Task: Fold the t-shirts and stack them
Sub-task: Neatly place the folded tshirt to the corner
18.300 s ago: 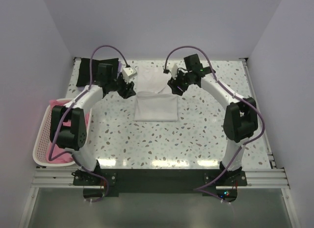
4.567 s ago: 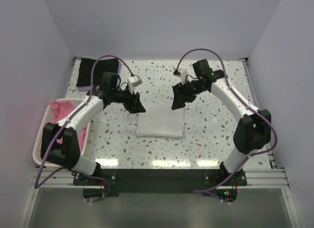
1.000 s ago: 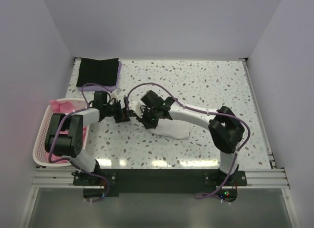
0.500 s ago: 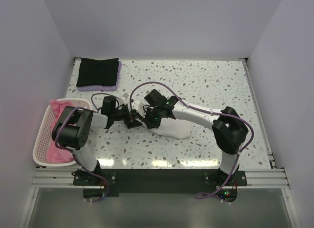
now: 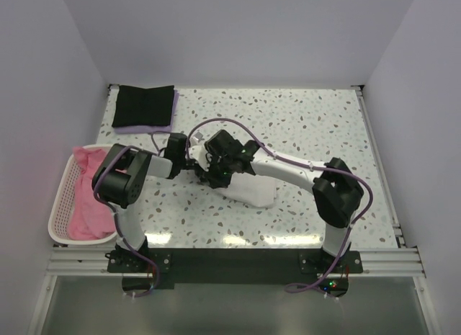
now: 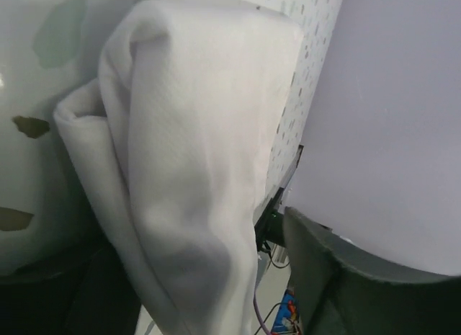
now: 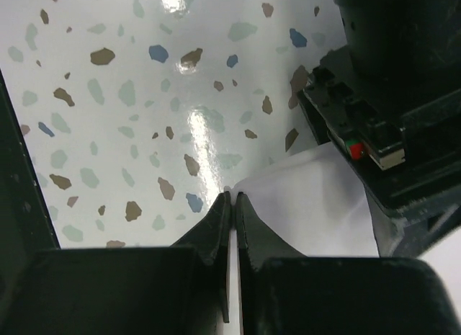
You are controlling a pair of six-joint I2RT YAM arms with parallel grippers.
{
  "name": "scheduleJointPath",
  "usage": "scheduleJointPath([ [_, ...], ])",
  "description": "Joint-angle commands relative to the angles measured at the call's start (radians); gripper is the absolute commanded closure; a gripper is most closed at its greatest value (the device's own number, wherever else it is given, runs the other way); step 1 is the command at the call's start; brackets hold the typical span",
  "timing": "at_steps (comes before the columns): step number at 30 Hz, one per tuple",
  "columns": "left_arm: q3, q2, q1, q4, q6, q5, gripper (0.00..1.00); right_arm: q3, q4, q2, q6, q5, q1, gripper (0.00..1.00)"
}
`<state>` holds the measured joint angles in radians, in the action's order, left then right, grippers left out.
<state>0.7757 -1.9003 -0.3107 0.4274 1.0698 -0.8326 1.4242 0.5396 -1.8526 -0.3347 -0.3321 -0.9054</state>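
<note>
A folded white t-shirt [image 5: 253,191] lies at the middle of the table. My right gripper [image 5: 214,178] is at the shirt's left edge, and the right wrist view shows that gripper [image 7: 232,196] shut on a corner of the white cloth [image 7: 310,209]. Coming from the left, my left gripper [image 5: 195,166] stands open around the same raised edge. In the left wrist view the white shirt [image 6: 194,155] fills the space between that gripper's fingers [image 6: 346,277], with a gap on the right side. A folded black t-shirt [image 5: 143,104] rests on a lavender one [image 5: 144,127] at the back left.
A pale pink lattice basket [image 5: 60,198] holding pink t-shirts [image 5: 88,205] stands at the table's left edge. The two arms cross close together at mid-table. White walls close in the left, back and right sides.
My left gripper has slid right up to the white shirt's left edge and its jaws have opened wider. The right gripper stays pinched on the shirt's corner.
</note>
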Motion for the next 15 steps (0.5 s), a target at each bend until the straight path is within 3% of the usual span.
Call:
scheduleJointPath([
  [1, 0.071, -0.008, -0.001, -0.143, -0.112, 0.084, 0.32, 0.056, -0.056, 0.004, 0.039, -0.016, -0.013, 1.00],
  [2, 0.091, 0.000, -0.001, -0.165, -0.134, 0.092, 0.52, 0.053, -0.061, 0.004, 0.040, -0.009, -0.013, 1.00],
  [6, 0.143, 0.012, 0.002, -0.298, -0.256, 0.136, 0.93, 0.032, -0.089, 0.010, 0.060, -0.002, -0.013, 0.99],
  [7, 0.166, 0.012, 0.002, -0.335, -0.346, 0.157, 1.00, 0.032, -0.089, 0.013, 0.089, -0.002, -0.010, 0.90],
  [10, 0.307, 0.004, 0.001, -0.556, -0.563, 0.252, 1.00, 0.028, -0.081, 0.036, 0.178, -0.070, 0.044, 0.54],
  [12, 0.495, -0.031, 0.002, -0.728, -0.693, 0.346, 1.00, -0.011, -0.102, 0.081, 0.229, -0.106, 0.127, 0.30],
  [14, 0.588, -0.055, 0.002, -0.820, -0.761, 0.401, 1.00, -0.028, -0.090, 0.108, 0.229, -0.113, 0.184, 0.24],
  [15, 0.632, -0.069, 0.002, -0.892, -0.793, 0.432, 1.00, -0.042, -0.067, 0.124, 0.227, -0.113, 0.233, 0.15],
])
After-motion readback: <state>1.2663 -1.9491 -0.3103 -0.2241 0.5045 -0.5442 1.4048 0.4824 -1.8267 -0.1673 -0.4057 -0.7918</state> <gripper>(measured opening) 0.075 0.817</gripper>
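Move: The folded white t-shirt is the thing: its raised left edge already runs between the left hand's open fingers, and its middle lies about 8 cm to the right, level ahead and 3 cm below. From the right hand, which still pinches that edge, its middle is about 5 cm ahead, 9 cm left and 8 cm below. The black folded shirt in the far corner lies some 22 cm ahead and 22 cm left of the left hand. The left fingers close on the white t-shirt's gathered edge as the hand sinks about 1 cm and creeps forward, then it pulls the shirt forward, about 8 cm in all, rising at the end and tipping some 30 degrees so the fingers point more steeply down. Once that grip is shut, the right hand edges up and left, opens wide to let go of the edge, and slips forward about 3 cm and rightward clear of it. ##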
